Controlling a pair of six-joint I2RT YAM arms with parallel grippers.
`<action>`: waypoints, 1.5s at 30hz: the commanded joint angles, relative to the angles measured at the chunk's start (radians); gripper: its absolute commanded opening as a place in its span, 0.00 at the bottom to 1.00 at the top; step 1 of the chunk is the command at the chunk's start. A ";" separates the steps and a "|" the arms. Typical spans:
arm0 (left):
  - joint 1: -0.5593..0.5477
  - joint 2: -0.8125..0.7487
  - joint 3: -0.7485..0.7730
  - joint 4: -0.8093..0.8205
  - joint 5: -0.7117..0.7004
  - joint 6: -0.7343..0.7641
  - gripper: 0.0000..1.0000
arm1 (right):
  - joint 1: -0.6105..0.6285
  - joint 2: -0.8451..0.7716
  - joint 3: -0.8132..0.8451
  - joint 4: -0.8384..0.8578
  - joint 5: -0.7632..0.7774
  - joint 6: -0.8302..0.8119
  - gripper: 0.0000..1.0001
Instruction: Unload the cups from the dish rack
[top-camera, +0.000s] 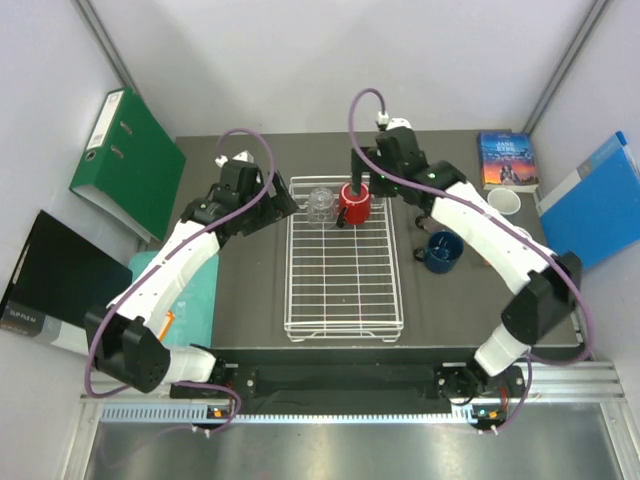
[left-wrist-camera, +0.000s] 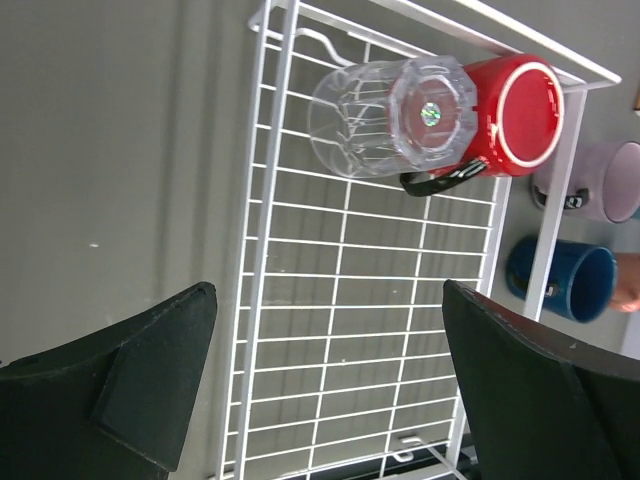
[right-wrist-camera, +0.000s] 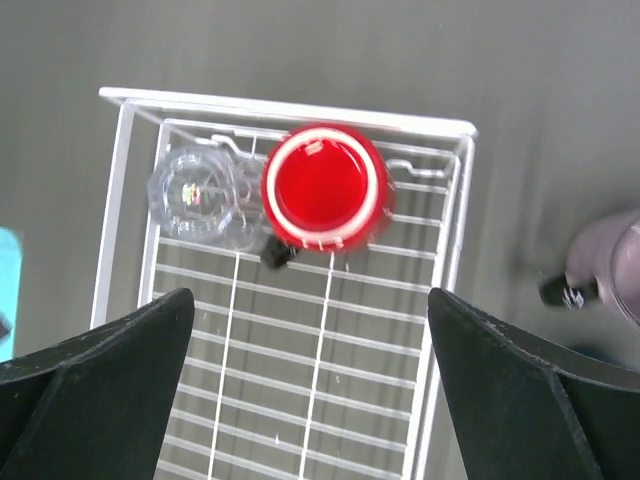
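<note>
The white wire dish rack (top-camera: 345, 290) lies in the middle of the dark table. At its far end a clear glass tumbler (top-camera: 320, 203) stands upside down beside a red mug (top-camera: 354, 204), also upside down. My right gripper (top-camera: 358, 180) hovers open above the red mug (right-wrist-camera: 322, 188); the mug sits ahead of the fingertips, not between them. My left gripper (top-camera: 285, 205) is open and empty over the rack's left rim, short of the tumbler (left-wrist-camera: 385, 115). A dark blue mug (top-camera: 440, 251) and a mauve-pink mug (left-wrist-camera: 605, 180) stand on the table right of the rack.
A pale cup (top-camera: 503, 203) and a book (top-camera: 507, 160) sit at the back right, with a blue folder (top-camera: 590, 200) beyond. A green binder (top-camera: 125, 160), a black folder (top-camera: 55, 280) and a teal sheet (top-camera: 190, 290) lie on the left.
</note>
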 joint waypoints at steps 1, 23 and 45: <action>0.002 -0.033 0.017 -0.027 -0.041 0.039 0.99 | 0.026 0.108 0.121 0.027 0.057 -0.045 1.00; -0.162 0.206 0.240 0.102 -0.074 0.114 0.99 | 0.027 0.007 0.065 0.046 0.137 0.035 1.00; -0.210 0.670 0.686 0.042 -0.044 0.258 0.99 | 0.013 -0.383 -0.070 -0.066 0.221 0.072 1.00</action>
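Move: The red cup, at the rack's far end, lies about 10 cm ahead of the left hand, 16 to its right and 10 below. The clear cup stands in the rack, some 8 cm left of the red one. On the table the lilac mug is about 20 cm right of the red cup and level with it, the blue mug 8 cm nearer the base. From the right hand the red cup is about 6 cm ahead, 2 left and 13 below. The red cup is left by one open gripper and approached by the other: the right hand first eases about 5 cm forward and 3–4 down towards it, then withdraws up, back and right. The left, nearly still at first, swings some 15 cm right and 10 forward, rises slightly, then sinks towards the red cup, turning clockwise nearly 20 degrees, fingers staying wide. ##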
